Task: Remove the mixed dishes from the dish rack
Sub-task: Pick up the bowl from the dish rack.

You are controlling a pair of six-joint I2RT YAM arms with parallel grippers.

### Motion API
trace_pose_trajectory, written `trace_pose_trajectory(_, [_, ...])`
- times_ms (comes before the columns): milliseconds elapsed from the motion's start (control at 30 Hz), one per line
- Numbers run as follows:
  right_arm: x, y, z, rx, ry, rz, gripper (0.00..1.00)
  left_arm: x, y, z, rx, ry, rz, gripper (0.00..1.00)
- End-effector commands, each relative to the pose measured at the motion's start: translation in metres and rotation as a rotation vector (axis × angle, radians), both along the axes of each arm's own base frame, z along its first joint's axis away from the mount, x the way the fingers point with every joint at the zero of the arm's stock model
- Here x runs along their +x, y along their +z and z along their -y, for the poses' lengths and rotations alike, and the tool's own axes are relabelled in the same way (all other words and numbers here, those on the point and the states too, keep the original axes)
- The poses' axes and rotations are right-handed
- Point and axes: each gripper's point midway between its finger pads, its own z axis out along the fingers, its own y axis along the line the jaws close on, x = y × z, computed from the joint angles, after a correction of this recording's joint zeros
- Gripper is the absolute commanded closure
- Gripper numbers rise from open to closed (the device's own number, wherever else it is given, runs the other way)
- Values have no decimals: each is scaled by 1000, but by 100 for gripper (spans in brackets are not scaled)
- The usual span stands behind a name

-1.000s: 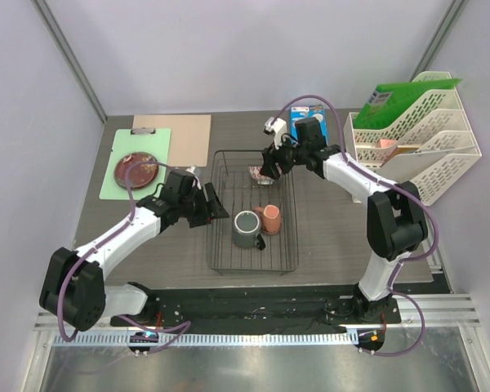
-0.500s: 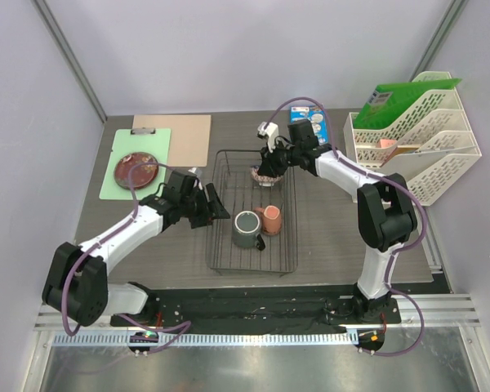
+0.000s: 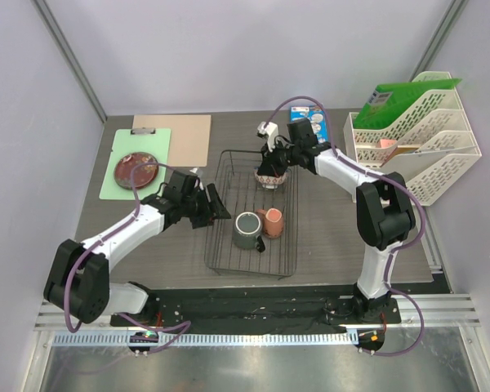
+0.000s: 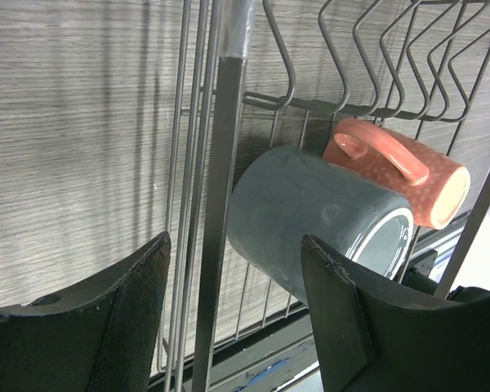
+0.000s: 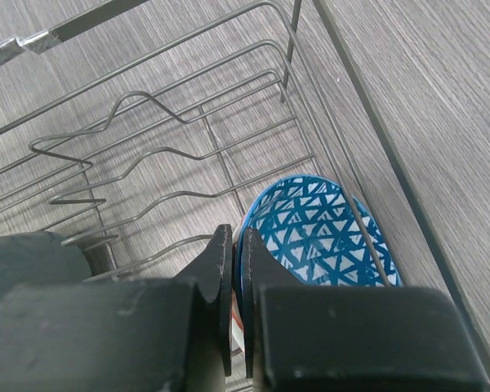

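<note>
The black wire dish rack stands mid-table. In its far end, the blue-inside bowl leans on its side, and my right gripper is shut on its rim. In the right wrist view one finger is inside and one outside the bowl, where the right gripper pinches. A grey-green mug and a salmon-pink cup lie side by side in the rack. My left gripper is open at the rack's left wall. Its own view shows the left gripper straddling the wires beside the mug and cup. The dark red plate rests on a green clipboard.
A white tiered file tray holding a green packet stands at the right. A blue box lies behind the rack. A brown clipboard and a green one lie at the back left.
My right gripper reached down to the bowl and shut on its rim. The rack, mug and cup shifted slightly. The left arm barely moved.
</note>
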Motion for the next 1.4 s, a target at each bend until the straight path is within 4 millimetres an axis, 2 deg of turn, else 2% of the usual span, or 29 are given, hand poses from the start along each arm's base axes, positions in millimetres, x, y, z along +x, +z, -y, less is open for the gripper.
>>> trace_pose_trajectory(0, [3, 6, 3, 26, 6, -28, 99, 13, 19, 11, -53, -3, 51, 35])
trace_pose_trajectory(167, [16, 30, 7, 124, -28, -26, 99, 17, 17, 12, -61, 23, 52, 37])
trace_pose_trajectory(400, [32, 72, 24, 298, -55, -33, 99, 21, 18, 14, -63, 23, 54, 37])
trace_pose_trajectory(433, [35, 75, 29, 314, -62, -36, 99, 22, 19, 14, -64, 23, 57, 37])
trace_pose_trajectory(800, [38, 109, 34, 460, -45, -32, 99, 23, 19, 15, -63, 21, 55, 38])
trace_pose_trajectory(1033, [34, 156, 38, 549, -44, 41, 99, 26, 18, 16, -63, 28, 53, 38])
trace_pose_trajectory(1133, [30, 168, 38, 565, -45, 64, 99, 27, 20, 15, -61, 34, 61, 38])
trace_pose_trajectory(1167, [25, 178, 39, 575, -42, 83, 99, 28, 22, 15, -59, 37, 66, 38])
trace_pose_trajectory(1233, [19, 183, 38, 589, -45, 104, 99, 31, 24, 13, -50, 45, 76, 38])
trace_pose_trajectory(1267, [13, 195, 37, 594, -42, 139, 99, 33, 28, 14, -49, 45, 89, 38])
trace_pose_trajectory(1300, [10, 190, 38, 582, -51, 156, 99, 33, 29, 13, -44, 47, 88, 38])
trace_pose_trajectory(1367, [3, 195, 33, 567, -68, 200, 99, 37, 33, 12, -40, 49, 101, 38])
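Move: The bowl is already pinched by its rim in the right hand's shut fingers, its middle some 3 cm ahead of them, 2 cm left and 4 cm below. Behind it in the rack, the orange mug stands about 11 cm back from this hand and level sideways, the grey mug roughly 14 cm back and 6 cm left, both about 6 cm lower. From the left hand the bowl is some 14 cm ahead and 14 cm to the right. The bowl, kept pinched by its rim, is first drawn by the right hand about 4.5 cm to the right, easing forward and up by a couple of centimetres. The hand then goes mostly straight up, faster towards the end, to about 12 cm above its start, its left-pointing fingers swinging upward by some 30 degrees. ##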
